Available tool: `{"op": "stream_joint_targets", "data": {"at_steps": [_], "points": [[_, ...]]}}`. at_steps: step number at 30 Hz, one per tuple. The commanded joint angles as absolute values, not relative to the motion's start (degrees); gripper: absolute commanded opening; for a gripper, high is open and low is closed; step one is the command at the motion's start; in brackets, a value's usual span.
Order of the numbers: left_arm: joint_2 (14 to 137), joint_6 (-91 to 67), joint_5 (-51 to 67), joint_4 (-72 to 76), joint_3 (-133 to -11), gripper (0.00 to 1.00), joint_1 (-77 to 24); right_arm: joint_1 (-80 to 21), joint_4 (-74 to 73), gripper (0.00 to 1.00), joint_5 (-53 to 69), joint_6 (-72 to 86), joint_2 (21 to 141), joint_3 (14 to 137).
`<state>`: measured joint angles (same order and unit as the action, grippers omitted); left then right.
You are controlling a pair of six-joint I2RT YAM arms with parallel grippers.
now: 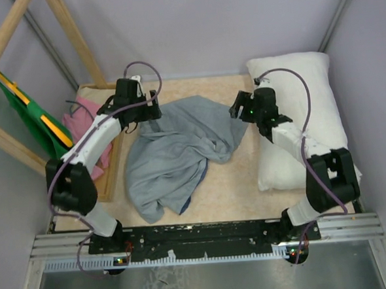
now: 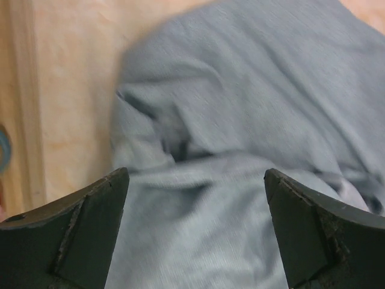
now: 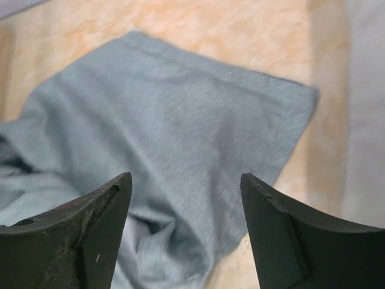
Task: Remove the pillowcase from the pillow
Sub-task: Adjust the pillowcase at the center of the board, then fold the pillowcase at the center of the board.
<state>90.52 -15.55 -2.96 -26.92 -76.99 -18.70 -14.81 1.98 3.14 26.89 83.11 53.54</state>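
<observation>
The pillowcase lies crumpled in the middle of the table, its blue-grey inside showing, a navy edge peeking at its lower right. It lies clear of the plain white pillow, which rests along the right side. My left gripper hovers over the cloth's far left corner, jaws open, nothing between them; the left wrist view shows the pillowcase below my left gripper. My right gripper is open above the cloth's right corner, beside the pillow. In the right wrist view the pillowcase lies partly bunched beneath my right gripper.
A pink cloth lies at the left by a wooden frame. A green cloth hangs on the frame. A wooden rail borders the table's left side. Grey walls close in at the left, back and right.
</observation>
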Motion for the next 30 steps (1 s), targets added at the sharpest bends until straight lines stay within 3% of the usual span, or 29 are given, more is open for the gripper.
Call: {"op": "stream_joint_targets", "data": {"at_steps": [1,5,10,16,24,26,30], "points": [[103.6,-11.42,-7.44,-25.45,-89.59,0.97,-14.56,-14.5,-8.37,0.71,-9.22,25.12,95.21,67.52],[115.86,-7.03,-13.22,-25.2,-103.83,0.97,-14.48,-14.63,-14.27,0.67,-13.17,22.62,104.99,77.61],[127.53,-4.35,-11.8,-22.19,-116.15,0.97,-14.63,-14.96,-21.89,0.7,-15.64,20.3,113.16,86.07],[132.11,2.28,-8.69,-12.66,-113.72,0.96,-18.1,-15.73,-25.02,0.75,-18.71,19.59,119.41,89.79],[133.11,5.14,-10.46,-8.87,-106.7,0.97,-24.3,-15.65,-23.99,0.71,-17.56,21.34,122.6,86.79],[132.29,3.59,-10.11,-7.65,-103.18,0.96,-24.75,-15.18,-21.86,0.64,-14.72,22.26,122.58,84.38],[130.08,-0.87,-10.91,-6.9,-96.08,0.94,-24.8,-14.85,-16.52,0.35,-9.24,22.5,122.01,80.43]]}}
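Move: The pillowcase lies flat but rumpled below both hands. Its right edge, near the far right corner, is about 9 cm ahead of the right hand, 4 cm to its right and 14 cm below; the pillow's middle is some 6 cm ahead, 21 cm right and 10 cm below. From the left hand, the pillowcase's far part is about 15 cm ahead, 10 cm right and 17 cm below, and the wooden tray 3 cm ahead, 18 cm left, 16 cm down. Down and forward goes the right hand, some 13 cm lower, tipping its fingers down about 20 degrees with a roll, and starts to close on the pillowcase's edge by the far right corner, gathering cloth between its tips. The left swings forward nearly 20 cm, then draws back a little while sinking and moving right over the cloth's far part, fingers still wide open. ##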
